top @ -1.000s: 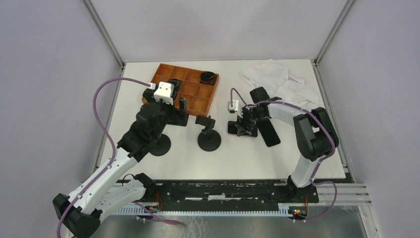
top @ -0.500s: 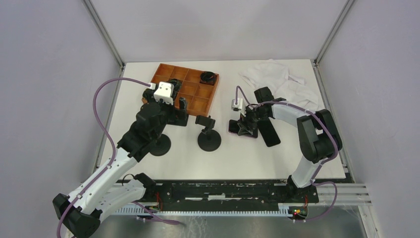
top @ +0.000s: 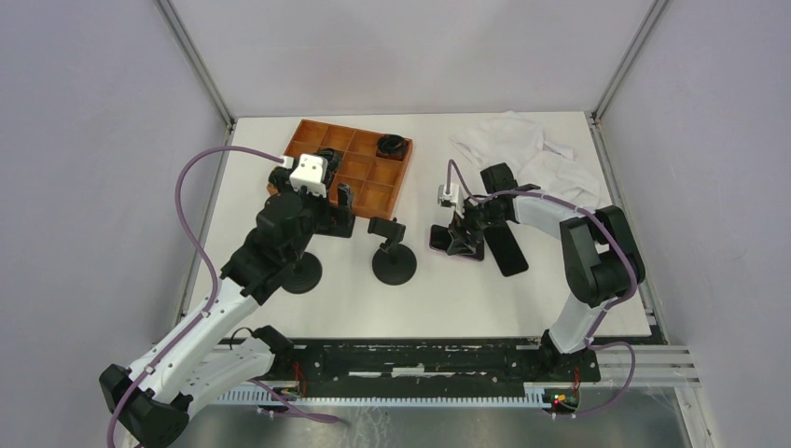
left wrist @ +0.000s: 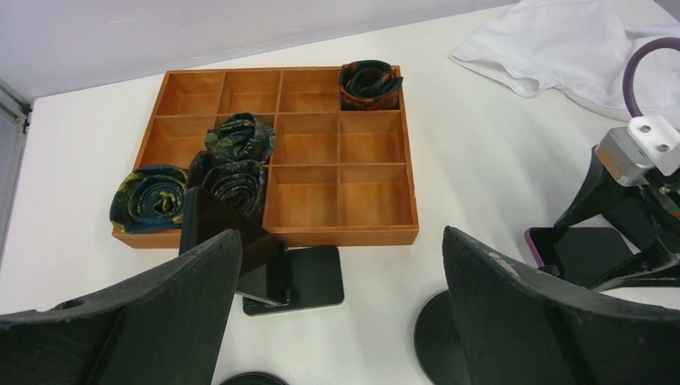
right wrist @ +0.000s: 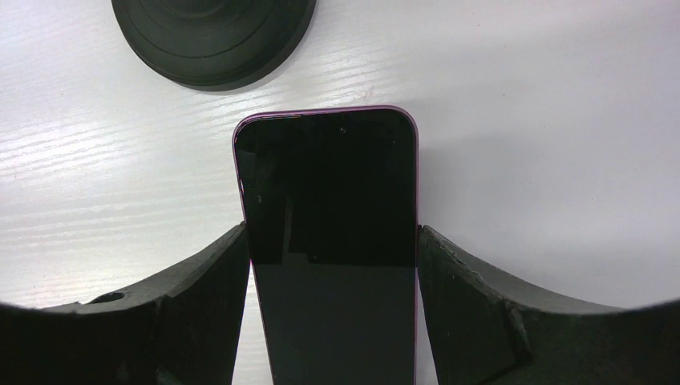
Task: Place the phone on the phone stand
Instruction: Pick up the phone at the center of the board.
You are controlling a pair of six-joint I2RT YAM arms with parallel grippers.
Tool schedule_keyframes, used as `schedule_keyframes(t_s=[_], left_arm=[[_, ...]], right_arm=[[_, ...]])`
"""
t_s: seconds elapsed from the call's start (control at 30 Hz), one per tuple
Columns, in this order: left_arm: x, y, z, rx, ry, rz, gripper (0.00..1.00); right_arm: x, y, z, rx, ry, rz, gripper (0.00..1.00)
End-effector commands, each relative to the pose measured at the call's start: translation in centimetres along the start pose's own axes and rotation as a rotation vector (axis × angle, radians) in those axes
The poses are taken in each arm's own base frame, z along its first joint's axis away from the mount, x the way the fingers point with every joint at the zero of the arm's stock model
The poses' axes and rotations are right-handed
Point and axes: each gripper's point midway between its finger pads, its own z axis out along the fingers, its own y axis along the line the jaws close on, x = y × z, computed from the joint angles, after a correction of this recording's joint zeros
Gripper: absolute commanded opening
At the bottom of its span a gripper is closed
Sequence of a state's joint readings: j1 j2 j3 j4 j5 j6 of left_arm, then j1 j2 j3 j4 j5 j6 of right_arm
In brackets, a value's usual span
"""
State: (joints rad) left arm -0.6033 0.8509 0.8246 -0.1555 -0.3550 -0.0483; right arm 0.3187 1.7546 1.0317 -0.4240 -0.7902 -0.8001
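A phone with a purple edge (right wrist: 329, 241) lies flat, screen up, on the white table right of centre (top: 437, 239), and shows in the left wrist view (left wrist: 577, 253). My right gripper (right wrist: 330, 241) is low over it, and both fingers touch its long sides. A phone stand with a round black base (top: 394, 262) and a clamp head stands just left of the phone; its base shows in the right wrist view (right wrist: 212, 36). My left gripper (left wrist: 341, 241) is open and empty, hovering in front of the wooden tray (top: 338, 207).
The wooden tray (left wrist: 345, 237) holds rolled ties. A flat black stand carrying a dark phone (left wrist: 240, 249) stands at its front edge. Another round base (top: 300, 273) lies below my left arm. A second dark phone (top: 505, 248) lies right of my right gripper. A white cloth (top: 532, 154) is at the back right.
My right gripper has shifted slightly to the right over the purple-edged phone. My left arm has not moved.
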Motion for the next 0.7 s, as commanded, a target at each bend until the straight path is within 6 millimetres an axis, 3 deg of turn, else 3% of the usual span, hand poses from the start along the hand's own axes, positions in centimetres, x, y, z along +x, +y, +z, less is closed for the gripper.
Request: schedule_keyframes(t_s=[0.0, 0.3, 0.67], left_arm=[[-3.3, -1.2, -0.9, 0.071, -0.073, -0.098, 1.00], [-7.0, -5.5, -1.9, 0.272, -0.096, -0.368, 0.99], [-9.2, -8.8, -1.7, 0.403, -0.069, -0.548, 0.95]], right_arm=[[-2.3, 0.0, -1.0, 0.004, -0.089, -0.019, 0.19], [-3.3, -0.1, -2.0, 0.004, -0.158, 0.019, 0.19], [-5.2, 0.3, -3.6, 0.003, -0.262, 0.044, 0.19]])
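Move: The right hand already pinches the pink-edged phone, its middle roughly 1 cm to the hand's right. From that hand the phone stand is about 19 cm left and 4 back, while the black phone lies some 11 cm right, 1 back and 4 lower. From the left hand the pink-edged phone is about 35 cm right, level fore and aft, 23 lower; the stand is 15 right, 4 back, 22 lower; the tray 21 ahead, 2 right, 25 lower. Still pinching the pink-edged phone by its long edges, the right hand lifts it nearly straight up, slowly and then faster, about 3 cm in all, tipping the fingers up some 10 degrees. The empty left hand, still open, swings right towards that phone and rises, roughly 9 cm in all, rolling its left side down some 27 degrees and turning clockwise. ##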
